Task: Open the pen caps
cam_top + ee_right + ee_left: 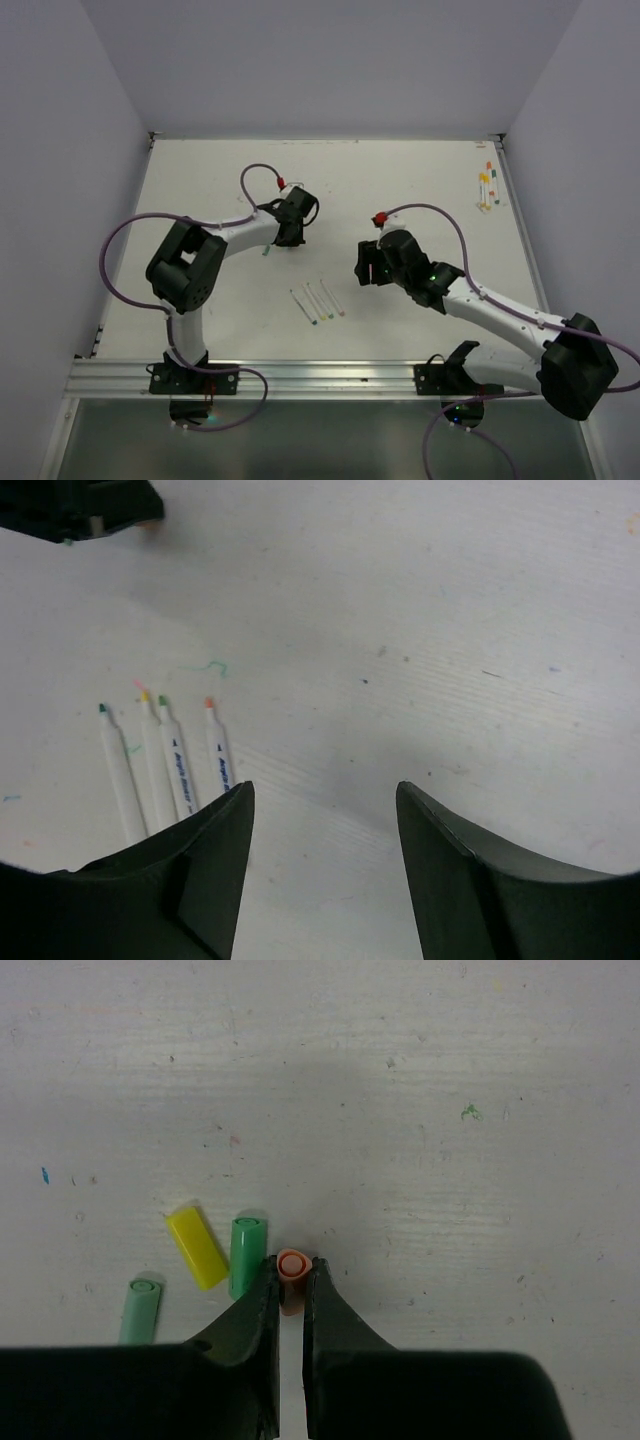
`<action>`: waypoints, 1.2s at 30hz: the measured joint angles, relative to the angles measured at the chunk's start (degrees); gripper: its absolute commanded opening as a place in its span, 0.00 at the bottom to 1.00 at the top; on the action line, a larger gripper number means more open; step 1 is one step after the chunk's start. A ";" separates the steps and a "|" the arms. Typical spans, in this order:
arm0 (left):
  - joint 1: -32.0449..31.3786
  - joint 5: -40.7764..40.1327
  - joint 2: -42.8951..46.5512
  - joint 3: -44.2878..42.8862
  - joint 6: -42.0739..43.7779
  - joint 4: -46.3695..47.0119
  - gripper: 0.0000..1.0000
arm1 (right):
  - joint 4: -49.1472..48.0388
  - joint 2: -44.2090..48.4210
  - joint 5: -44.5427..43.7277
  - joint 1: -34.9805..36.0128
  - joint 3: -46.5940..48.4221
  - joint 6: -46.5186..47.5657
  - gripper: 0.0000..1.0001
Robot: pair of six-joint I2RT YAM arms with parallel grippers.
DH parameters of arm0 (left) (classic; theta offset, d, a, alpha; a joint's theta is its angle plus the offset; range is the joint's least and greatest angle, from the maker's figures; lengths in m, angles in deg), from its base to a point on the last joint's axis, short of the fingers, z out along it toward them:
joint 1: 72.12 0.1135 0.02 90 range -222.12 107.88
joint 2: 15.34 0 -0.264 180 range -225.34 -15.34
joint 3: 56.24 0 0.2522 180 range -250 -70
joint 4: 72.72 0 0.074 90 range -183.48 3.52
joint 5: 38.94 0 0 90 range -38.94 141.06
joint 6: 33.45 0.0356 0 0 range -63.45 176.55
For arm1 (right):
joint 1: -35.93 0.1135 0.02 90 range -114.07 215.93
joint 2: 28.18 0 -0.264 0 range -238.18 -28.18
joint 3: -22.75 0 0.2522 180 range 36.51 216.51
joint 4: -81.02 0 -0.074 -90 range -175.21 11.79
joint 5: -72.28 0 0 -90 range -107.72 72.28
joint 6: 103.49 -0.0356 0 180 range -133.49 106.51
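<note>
In the left wrist view my left gripper (pixel 291 1274) is shut on a small orange pen cap (pixel 291 1261), its open end facing the camera, just above the table. Beside it three loose caps lie on the table: a green one (pixel 245 1255), a yellow one (pixel 197 1248) and a pale green one (pixel 141 1310). Several white-barrelled pens (pixel 175 765) with bare coloured tips lie side by side, left of my right gripper (pixel 325 798), which is open and holds nothing. From above, the left gripper (pixel 290 236) is at mid-table and the right gripper (pixel 366 263) is to its right, with the uncapped pens (pixel 318 300) in front of them.
More capped pens (pixel 487 187) lie at the far right edge of the white table (pixel 420 180). Purple cables with red plugs (pixel 380 217) arc over both arms. White walls close in the table on three sides.
</note>
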 measured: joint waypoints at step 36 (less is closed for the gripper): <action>-3.43 1.79 27.96 20.28 -0.28 30.91 0.44 | 7.87 -34.45 -9.20 -43.12 27.76 3.21 0.85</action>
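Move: The left hand's shut fingers still pinch the orange cap at the table, its middle scarcely 1 cm below the hand point. The green cap lies about 2 cm to its left, the yellow cap 4 cm left, and the teal cap 6 cm left and 1 cm nearer. From the right hand, the yellow pen in the far corner is roughly 30 cm ahead, 34 cm right and 10 cm below; the green pen is 3 cm beyond it to the right and 1 cm farther. The uncapped orange pen lies 7 cm left of the right hand, 1 cm back. The left fingers open and let go of the orange cap, the hand staying down until they are apart; then it lifts off quickly by about 15 cm, edging right as its fingertips tilt up. Meanwhile the right hand heads for the corner pens, first rightward and dipping, then right and forward, some 26 cm right and 17 cm forward in all, turning roughly 45 degrees clockwise and opening wider, still empty. ##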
